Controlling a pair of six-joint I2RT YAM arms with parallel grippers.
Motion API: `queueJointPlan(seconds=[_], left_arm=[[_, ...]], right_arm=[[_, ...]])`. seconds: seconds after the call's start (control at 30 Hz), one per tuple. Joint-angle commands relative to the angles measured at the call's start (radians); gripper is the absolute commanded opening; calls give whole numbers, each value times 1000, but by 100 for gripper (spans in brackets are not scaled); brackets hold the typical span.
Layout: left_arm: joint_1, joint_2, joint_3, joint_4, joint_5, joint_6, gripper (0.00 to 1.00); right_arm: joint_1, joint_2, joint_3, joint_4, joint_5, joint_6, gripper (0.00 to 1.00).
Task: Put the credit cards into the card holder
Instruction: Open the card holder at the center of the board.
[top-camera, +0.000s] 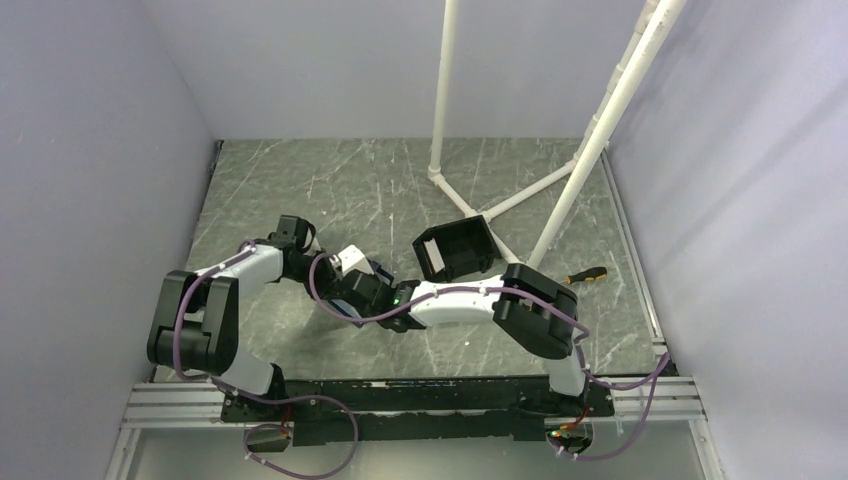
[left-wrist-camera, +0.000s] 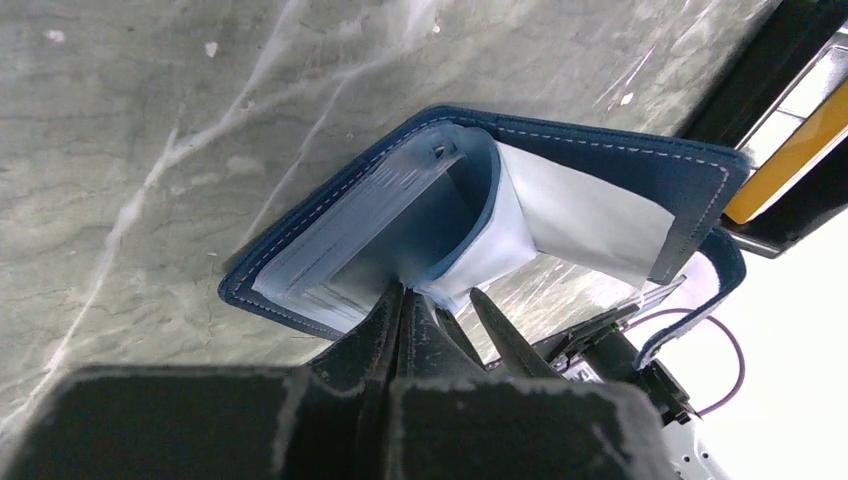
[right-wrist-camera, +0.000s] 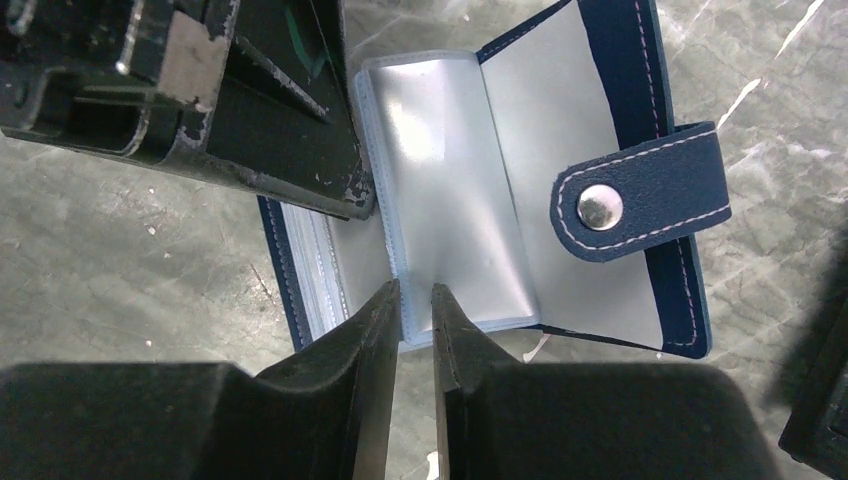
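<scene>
The dark-blue card holder (right-wrist-camera: 640, 120) lies open on the table, its snap strap (right-wrist-camera: 640, 195) to the right and its clear sleeves (right-wrist-camera: 450, 190) fanned up. My left gripper (left-wrist-camera: 405, 292) is shut, its tips pinched on the near edge of a sleeve (left-wrist-camera: 400, 215). My right gripper (right-wrist-camera: 415, 300) comes from the opposite side and is slightly open at the lower edge of the raised sleeve bundle. In the top view both grippers meet over the card holder (top-camera: 337, 307). An orange-gold flat strip (left-wrist-camera: 790, 155) shows at the right edge, half hidden. I cannot tell whether it is one of the credit cards.
A black open box (top-camera: 455, 248) stands to the right of the grippers, its corner (right-wrist-camera: 815, 410) also near the right gripper. An orange-handled screwdriver (top-camera: 588, 274) lies to the right. A white pipe frame (top-camera: 470, 195) rises from the back of the marbled table.
</scene>
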Motion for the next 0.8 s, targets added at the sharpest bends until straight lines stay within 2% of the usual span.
queueJointPlan(seconds=[0.0,0.2,0.37,0.5,0.57,0.67,0.77], left_arm=[[-6,61,-1,-26,-105,6,0],[-6,139,12,-86,-163,30,0],[-6,145,10,-97,-186,40,0],[-6,143,15,-92,-175,50,0],[-6,148,19,-92,-170,55,0],[-6,151,19,-88,-162,57,0],[-6,153,13,-85,-156,57,0]], right_arm=[[-18,-33,6,8,24,-12,21],[-76,-23,27,-5,59,-82,25],[-137,12,83,-43,150,-188,32],[-154,-29,115,-75,173,-251,47],[-153,-61,134,-115,171,-256,51],[-152,-108,178,-210,136,-241,54],[-149,-174,175,-233,-52,-220,56]])
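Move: The open card holder's middle is roughly 2 cm ahead and 1 cm to the right of the right hand, just below its fingertips, which are already at the clear sleeves. Its snap strap stands about 6 cm ahead and 5 cm to the right of that hand. The black box is some 11 cm ahead and 20 cm to the right. From the left hand, shut and already on the holder, the holder's middle is about 3 cm to the right. Forward and to the right sweeps the right hand, slowly at first and then fast, about 10 cm across the holder from the clear sleeves past the strap side. It takes the loose sleeves along, then rises some 4 cm and comes free of them, tilting up a little as the fingers open to about half. The left hand stays with its shut fingertips pressing down on the holder's inner side, settling barely half a centimetre. ##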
